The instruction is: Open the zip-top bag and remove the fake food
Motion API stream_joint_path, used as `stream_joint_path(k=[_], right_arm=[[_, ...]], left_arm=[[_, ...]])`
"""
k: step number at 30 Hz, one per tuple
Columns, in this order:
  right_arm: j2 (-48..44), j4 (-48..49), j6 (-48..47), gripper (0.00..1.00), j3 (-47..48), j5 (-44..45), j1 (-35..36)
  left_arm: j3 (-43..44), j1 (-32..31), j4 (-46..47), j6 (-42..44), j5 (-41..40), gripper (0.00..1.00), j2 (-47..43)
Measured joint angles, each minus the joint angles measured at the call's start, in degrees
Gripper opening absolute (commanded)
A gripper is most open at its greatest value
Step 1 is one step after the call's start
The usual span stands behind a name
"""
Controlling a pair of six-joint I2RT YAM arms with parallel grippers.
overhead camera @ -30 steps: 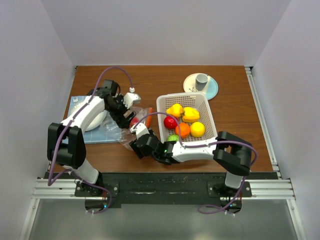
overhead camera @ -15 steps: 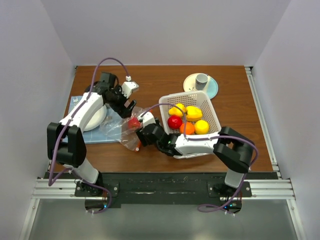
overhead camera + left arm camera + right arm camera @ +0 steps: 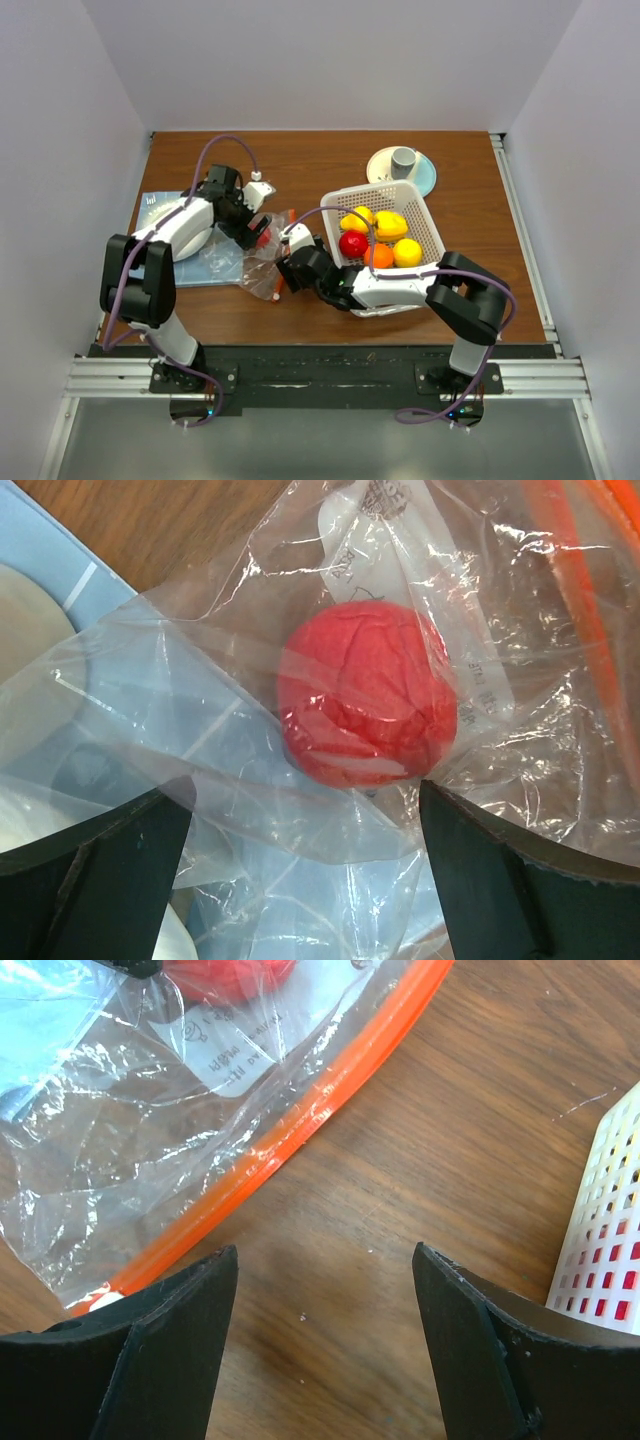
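Observation:
The zip-top bag (image 3: 232, 264) lies crumpled on the table left of centre, its orange-red zip strip (image 3: 290, 1142) running diagonally. One red piece of fake food (image 3: 366, 708) sits inside it under the plastic. My left gripper (image 3: 305, 815) hovers open just above that red piece, with bag film between its fingers. My right gripper (image 3: 325, 1260) is open over bare wood beside the zip strip, touching nothing. In the top view the left gripper (image 3: 254, 230) and right gripper (image 3: 285, 271) flank the bag. More fake food (image 3: 380, 238) lies in the white basket (image 3: 370, 190).
The white basket (image 3: 612, 1222) leans against my right arm, close to the right fingers. A blue mat with a white dish (image 3: 192, 238) lies under the bag's left side. A pale plate with a grey cup (image 3: 403, 160) stands at the back right.
My right arm has swung up towards the bag's zip edge, nudging the basket up and to the right. My left gripper rose and then came back down over the red piece.

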Motion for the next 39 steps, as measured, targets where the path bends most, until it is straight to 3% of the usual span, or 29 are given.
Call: stream_joint_path(k=[10,16,22,39], right_arm=[[0.0,0.0,-1.6,0.77,0.0,0.2,-0.3],[0.0,0.0,-1.6,0.74,0.0,0.9,-0.4],[0.0,0.0,-1.4,0.73,0.0,0.9,-0.6],[-0.4,0.2,0.0,0.74,-2.6,0.8,-0.6]], left_arm=[[-0.7,-0.2,-0.4,1.0,-0.8,1.0,0.3],[6.8,0.0,-7.7,1.1,5.4,1.0,-2.0],[10.7,0.5,-6.1,-2.6,7.8,1.0,-5.4],[1.8,0.3,2.9,-6.6,-11.4,1.0,-4.8]])
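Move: The left hand, wide open, hangs just over the closed left part of the zip-top bag, with the plastic some 4 cm below and 2 cm left. From the left hand, the red fruit inside the bag is about 5 cm right, 1 cm ahead and slightly lower; the mug is roughly 12 cm ahead, 7 cm left; the plate is some 4 cm ahead, 15 cm left. From the right hand, the same fruit lies about 9 cm ahead, 6 cm left. With its fingers wide open throughout, the left hand dips about 1 cm over the bag's closed part, then lifts quickly to some 9 cm above its start while drifting a little forward and to the right, clear of the red fruit. It then swings about 5 cm left and sinks about 4 cm, tipping its fingertips forward and turning some 15 degrees counter-clockwise, to hover over the bag's flap between fruit and plate, while the right hand, open and holding nothing, just eases a centimetre or two to the right and slightly down beside the orange zip. ##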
